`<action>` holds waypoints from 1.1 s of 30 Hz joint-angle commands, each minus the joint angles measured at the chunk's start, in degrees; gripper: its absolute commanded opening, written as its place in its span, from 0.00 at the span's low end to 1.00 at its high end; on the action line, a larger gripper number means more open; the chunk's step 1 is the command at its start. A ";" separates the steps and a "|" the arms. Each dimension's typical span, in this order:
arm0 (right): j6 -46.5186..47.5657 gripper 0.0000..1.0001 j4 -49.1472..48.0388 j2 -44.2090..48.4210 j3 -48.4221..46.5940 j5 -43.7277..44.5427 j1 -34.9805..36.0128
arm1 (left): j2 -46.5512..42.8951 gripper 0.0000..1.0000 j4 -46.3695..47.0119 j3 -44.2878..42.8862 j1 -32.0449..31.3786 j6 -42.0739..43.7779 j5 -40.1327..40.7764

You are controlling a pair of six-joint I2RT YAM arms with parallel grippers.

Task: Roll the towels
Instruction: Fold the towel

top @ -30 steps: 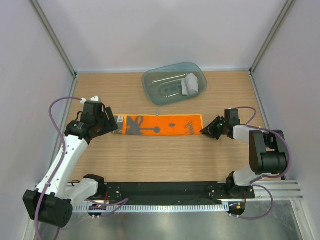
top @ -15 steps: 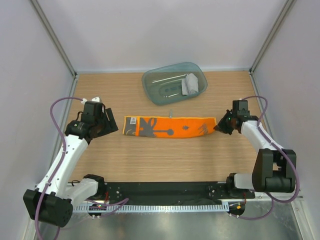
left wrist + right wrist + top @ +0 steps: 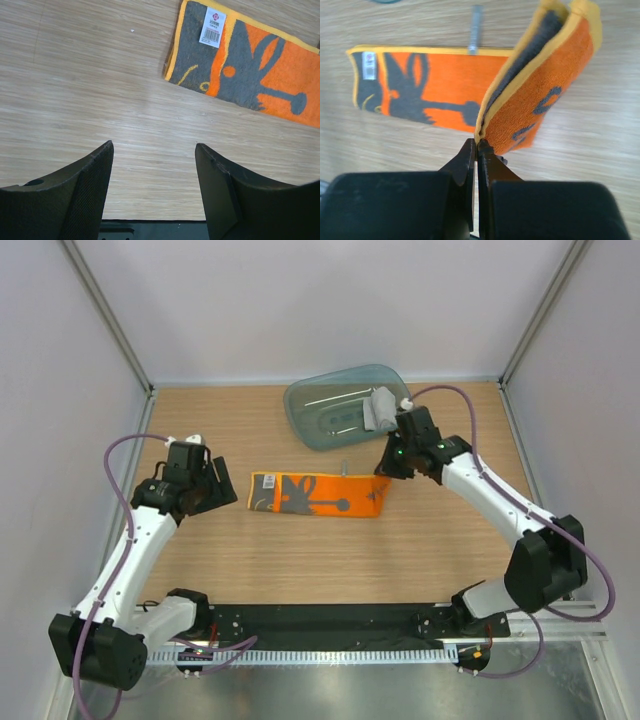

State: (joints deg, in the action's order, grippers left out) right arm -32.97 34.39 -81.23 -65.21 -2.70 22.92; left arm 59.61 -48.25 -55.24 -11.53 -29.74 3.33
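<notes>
An orange towel with yellow edging and grey cartoon print lies as a long folded strip mid-table; a white tag sits at its left end. My right gripper is shut on the strip's right end and holds it lifted and folded back toward the left over the flat part. My left gripper stands open just left of the towel, above bare wood, its fingers holding nothing. A grey towel sits rolled inside the teal tray.
The translucent teal tray stands at the back, just behind my right wrist, with thin streaks of glare on it. A small grey hanging loop sticks out from the towel's far edge. Cage walls close in on both sides.
My right gripper closed on the towel's right end, dragged the whole strip rightward, then lifted the end and swung it back left over the strip. The left arm stayed put.
</notes>
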 commanded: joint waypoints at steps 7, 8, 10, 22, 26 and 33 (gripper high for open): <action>-3.85 0.01 -1.69 -14.21 -19.49 2.44 13.28 | -0.82 0.67 1.23 0.31 0.72 0.82 -1.40; -4.46 0.01 -1.87 -15.35 -20.56 2.44 14.08 | -0.90 0.67 1.23 0.22 0.72 0.82 -1.40; -4.91 0.01 -2.05 -18.52 -23.63 4.37 16.18 | -0.90 0.67 1.23 0.22 0.81 0.82 -1.31; -7.37 0.01 -3.19 -29.16 -34.36 4.90 23.05 | -1.08 0.68 1.23 0.40 0.81 0.73 -1.05; -7.81 0.01 -3.54 -31.88 -36.13 4.63 24.19 | -1.08 0.67 1.23 0.40 0.89 0.56 -0.96; -8.16 0.01 -5.82 -35.04 -37.01 3.49 26.56 | -0.99 0.67 1.23 0.49 0.89 0.64 -0.96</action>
State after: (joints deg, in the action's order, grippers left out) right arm -40.47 31.29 -115.24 -99.59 0.91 48.27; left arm 59.51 -48.23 -54.94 -11.11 -29.65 2.76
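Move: The right hand pinches the towel's lifted right end about 14 cm above the table. The label end, where it is headed, lies some 34 cm to its left, about level front to back. The white label is roughly 29 cm left and 3 ahead. The grey tag is 9 cm left and 6 ahead, and the bin is about 9 cm left and 24 ahead. From the left hand, the label end is some 8 cm ahead and 4 right, 15 below. Leftward, fast at first and then easing, the right hand carries the pinched towel end about 24 cm over the flat part towards the label end. It rises some 2 cm early on, then sinks about 3 cm, while the hand turns roughly 15 degrees counter-clockwise; the fingers keep their hold. ##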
